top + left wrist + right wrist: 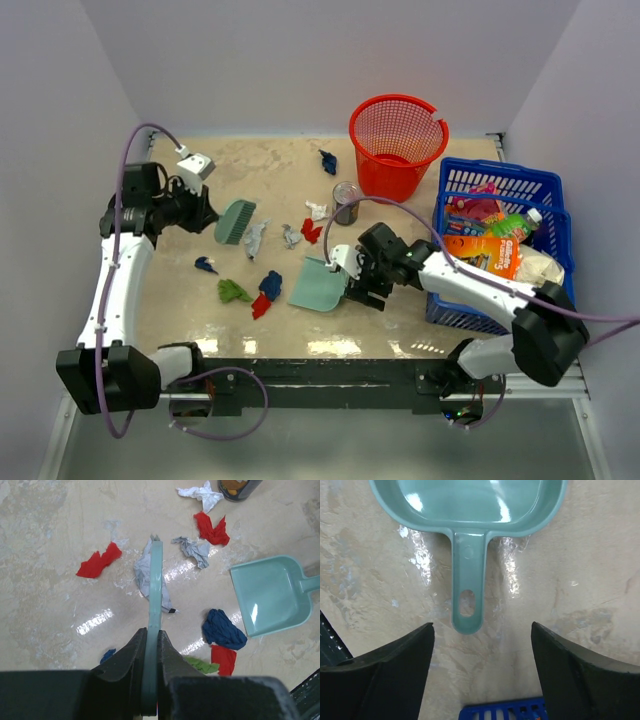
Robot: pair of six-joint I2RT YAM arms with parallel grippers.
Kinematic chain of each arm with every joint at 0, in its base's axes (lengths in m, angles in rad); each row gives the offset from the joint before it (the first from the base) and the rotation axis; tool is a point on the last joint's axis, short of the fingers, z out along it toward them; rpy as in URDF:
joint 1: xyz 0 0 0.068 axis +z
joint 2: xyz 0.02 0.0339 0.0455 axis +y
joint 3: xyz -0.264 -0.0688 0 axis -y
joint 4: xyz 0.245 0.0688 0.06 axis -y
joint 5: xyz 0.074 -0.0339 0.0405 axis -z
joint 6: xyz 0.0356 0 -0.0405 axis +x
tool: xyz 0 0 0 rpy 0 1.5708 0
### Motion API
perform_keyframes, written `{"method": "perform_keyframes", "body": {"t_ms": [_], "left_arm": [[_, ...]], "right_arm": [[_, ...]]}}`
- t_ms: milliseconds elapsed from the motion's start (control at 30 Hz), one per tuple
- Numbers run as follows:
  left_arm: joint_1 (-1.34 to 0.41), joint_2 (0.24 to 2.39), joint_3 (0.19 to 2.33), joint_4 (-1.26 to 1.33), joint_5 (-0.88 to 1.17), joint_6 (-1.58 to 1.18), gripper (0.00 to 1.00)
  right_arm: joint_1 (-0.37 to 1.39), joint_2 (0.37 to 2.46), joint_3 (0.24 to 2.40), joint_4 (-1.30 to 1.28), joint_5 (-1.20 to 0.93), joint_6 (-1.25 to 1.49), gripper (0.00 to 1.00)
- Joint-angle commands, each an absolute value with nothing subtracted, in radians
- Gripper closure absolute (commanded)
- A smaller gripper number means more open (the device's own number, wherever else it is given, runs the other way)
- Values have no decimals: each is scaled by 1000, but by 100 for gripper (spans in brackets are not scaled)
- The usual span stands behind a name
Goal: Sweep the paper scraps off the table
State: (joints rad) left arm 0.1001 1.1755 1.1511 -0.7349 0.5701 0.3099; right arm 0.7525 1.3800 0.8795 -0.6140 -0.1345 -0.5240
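Paper scraps lie over the middle of the table (180,320): dark blue (328,161), white (317,210), red (312,232), grey (254,238), green (234,291) and blue (270,285). My left gripper (205,215) is shut on a teal brush (235,222), which the left wrist view shows edge-on (155,590) over a grey scrap (142,575). A teal dustpan (318,285) lies flat on the table. My right gripper (482,627) stands open just behind the dustpan's handle (468,585), with nothing between its fingers.
A red mesh basket (397,145) stands at the back. A blue crate (500,240) of packaged goods fills the right side, close behind my right gripper. A tin can (346,203) stands near the white scrap. Lilac walls close in the table.
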Motion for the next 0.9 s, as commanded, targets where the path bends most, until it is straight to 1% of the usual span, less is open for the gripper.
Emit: {"method": "perform_keyframes", "body": {"t_ms": [0, 100, 167, 300, 333, 567, 733, 800, 867], "left_arm": [[109, 1175, 1141, -715, 552, 316, 100], [107, 1169, 1137, -732, 529, 318, 100], [109, 1155, 1137, -750, 528, 321, 100], [109, 1135, 1123, -765, 526, 330, 100], [107, 1129, 1114, -768, 525, 331, 100], [109, 1104, 1106, -788, 492, 365, 100], [109, 1095, 1083, -801, 428, 397, 100], [107, 1100, 1084, -807, 399, 417, 100], [109, 1106, 1094, -828, 384, 437, 100]], "right_arm": [[753, 1270, 816, -511, -169, -558, 18], [753, 1282, 805, -476, -198, -538, 20], [753, 1299, 807, -453, -221, -538, 25], [753, 1354, 804, -400, -232, -496, 32], [753, 1364, 805, -397, -232, -491, 35], [755, 1410, 828, -448, -213, -503, 40], [756, 1413, 816, -451, -199, -517, 43], [758, 1424, 819, -442, -199, -514, 47], [759, 1434, 834, -445, -207, -509, 59]]}}
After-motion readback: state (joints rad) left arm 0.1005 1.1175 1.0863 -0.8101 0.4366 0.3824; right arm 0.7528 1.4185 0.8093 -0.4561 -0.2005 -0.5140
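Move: The left hand, holding the brush, has the small navy scrap about 3 cm ahead, 5 cm to its left and 20 cm below; the grey scrap is some 9 cm ahead and 7 cm right, the green one 4 cm back and 2 cm right, at that same depth. From the open right hand the dustpan handle is about 2 cm ahead, 4 cm left and 4 cm below, its pan 6 cm ahead and 13 cm left. Still gripping the brush clear of the grey scrap, the left hand brings it down, back and left by some 4 cm in all towards the small navy scrap, rolling slightly. The right hand rises a little, then sinks, ending about 2 cm lower and 2 cm left, its fingers closing to about half open around the handle's end; a grip isn't visible yet. ##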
